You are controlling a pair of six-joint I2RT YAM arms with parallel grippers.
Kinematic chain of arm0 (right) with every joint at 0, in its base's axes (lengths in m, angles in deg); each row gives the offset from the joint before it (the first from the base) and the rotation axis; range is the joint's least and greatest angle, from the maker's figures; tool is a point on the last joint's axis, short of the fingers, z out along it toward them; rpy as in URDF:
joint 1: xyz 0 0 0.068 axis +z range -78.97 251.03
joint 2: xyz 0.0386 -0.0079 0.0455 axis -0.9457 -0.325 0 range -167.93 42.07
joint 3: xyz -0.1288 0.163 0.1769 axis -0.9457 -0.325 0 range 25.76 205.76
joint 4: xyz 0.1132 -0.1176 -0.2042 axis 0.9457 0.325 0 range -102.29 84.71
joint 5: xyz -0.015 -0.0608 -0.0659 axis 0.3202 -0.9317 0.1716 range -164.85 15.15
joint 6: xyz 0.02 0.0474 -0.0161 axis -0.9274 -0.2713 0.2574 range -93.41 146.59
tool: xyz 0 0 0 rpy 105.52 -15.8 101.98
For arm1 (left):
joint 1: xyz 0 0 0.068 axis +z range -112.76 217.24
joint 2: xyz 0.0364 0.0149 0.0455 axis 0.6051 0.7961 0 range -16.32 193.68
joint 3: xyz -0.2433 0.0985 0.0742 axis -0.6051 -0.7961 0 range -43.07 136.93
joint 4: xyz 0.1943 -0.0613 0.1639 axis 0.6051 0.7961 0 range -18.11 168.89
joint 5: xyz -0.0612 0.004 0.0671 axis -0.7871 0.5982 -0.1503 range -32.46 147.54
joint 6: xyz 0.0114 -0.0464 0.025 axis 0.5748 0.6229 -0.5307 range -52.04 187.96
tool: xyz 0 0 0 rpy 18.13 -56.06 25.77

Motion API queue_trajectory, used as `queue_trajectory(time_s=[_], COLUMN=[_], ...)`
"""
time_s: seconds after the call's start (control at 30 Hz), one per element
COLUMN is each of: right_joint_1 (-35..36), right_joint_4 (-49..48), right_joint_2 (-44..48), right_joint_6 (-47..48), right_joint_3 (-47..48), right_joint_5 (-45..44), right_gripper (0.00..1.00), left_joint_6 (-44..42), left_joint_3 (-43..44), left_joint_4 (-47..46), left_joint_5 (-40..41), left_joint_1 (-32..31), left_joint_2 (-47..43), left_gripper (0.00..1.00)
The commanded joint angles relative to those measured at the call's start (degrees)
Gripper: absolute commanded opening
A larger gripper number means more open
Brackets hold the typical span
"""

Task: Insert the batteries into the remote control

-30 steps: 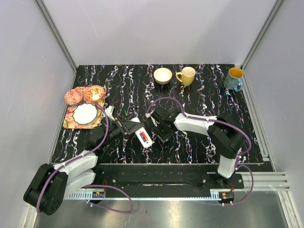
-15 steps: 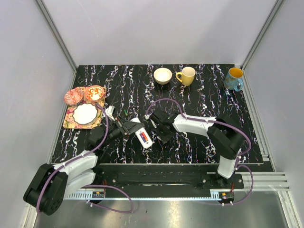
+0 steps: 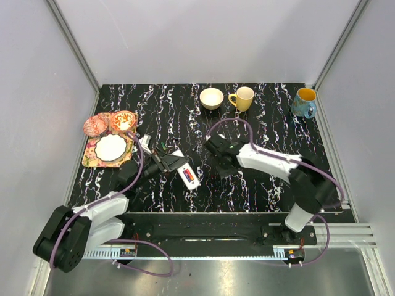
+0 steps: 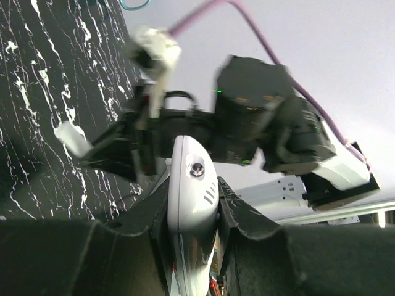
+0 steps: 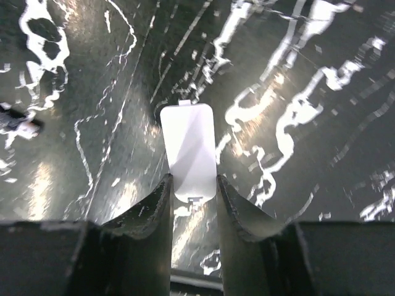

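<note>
The white remote control (image 3: 183, 169) hangs a little above the table, my left gripper (image 3: 171, 162) shut on its sides. In the left wrist view the remote control (image 4: 192, 185) stands edge-on between the dark fingers of the left gripper (image 4: 192, 206). Red and blue batteries (image 3: 187, 177) show in its open compartment. My right gripper (image 3: 222, 168) is to the right of the remote and apart from it. In the right wrist view a flat white battery cover (image 5: 188, 148) has its near end pinched in the right gripper (image 5: 192, 185), over the marbled table.
A cream bowl (image 3: 212, 98), a yellow mug (image 3: 242, 98) and a blue mug (image 3: 303, 102) line the far edge. A floral tray (image 3: 92, 158) with a white plate and two patterned bowls (image 3: 123, 120) sits at the left.
The right gripper narrowed onto the white cover and drew away to the right of the remote. The left gripper with the remote shifted slightly back.
</note>
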State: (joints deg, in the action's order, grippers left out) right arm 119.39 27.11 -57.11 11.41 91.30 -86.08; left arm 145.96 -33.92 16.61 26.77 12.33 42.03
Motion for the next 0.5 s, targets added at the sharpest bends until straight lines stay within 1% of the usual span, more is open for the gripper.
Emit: queue_trajectory(time_s=[0.0,0.07,0.1,0.2,0.3,0.47], right_joint_1=[-0.46,-0.46,-0.46,-0.2,1.12,4.02], right_joint_4=[7.87,9.55,11.82,16.48,20.52,22.65], right_joint_2=[13.45,16.98,20.22,24.36,25.43,23.77], right_joint_6=[-9.24,-10.22,-10.83,-12.06,-11.98,-12.24], right_joint_3=[1.34,2.04,2.66,6.08,10.56,16.89], right_joint_5=[-1.88,-0.91,-0.04,1.37,2.35,4.1], right_gripper=[0.0,0.0,0.0,0.0,0.0,0.0], left_joint_6=[-0.3,0.75,1.01,2.42,3.39,2.78], left_joint_3=[5.09,6.49,7.11,8.95,10.1,13.26], left_joint_4=[-6.74,-9.65,-12.1,-16.85,-20.64,-20.83], left_joint_5=[1.85,2.9,3.16,5.44,8.52,12.12], left_joint_1=[-0.67,-1.37,-1.9,-4.0,-6.28,-9.45], left_joint_2=[4.48,8.26,9.67,14.77,18.99,23.56], left_gripper=[0.0,0.0,0.0,0.0,0.0,0.0])
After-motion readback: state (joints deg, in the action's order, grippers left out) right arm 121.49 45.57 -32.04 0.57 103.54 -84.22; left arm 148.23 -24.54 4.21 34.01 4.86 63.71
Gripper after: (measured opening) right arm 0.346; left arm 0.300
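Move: My right hand already holds the battery cover, just clear of the table. The remote's open battery bay, the place for it, is about 9 cm back, 11 cm to the left and some 17 cm higher. A loose battery lies about 12 cm left of this hand and 1 cm back, 3 cm below. From my left hand, which grips the remote, the cover is roughly 6 cm ahead, 15 cm to the right and 18 cm below. I lift the cover fast and nearly straight up with my right hand, about 18 cm, easing some 4 cm back, and tilt the wrist roughly 20 degrees so the fingertips swing left towards the remote. Meanwhile my left hand carries the remote about 5 cm right and 4 cm forward, level, to meet the cover. Both grips keep their hold. ##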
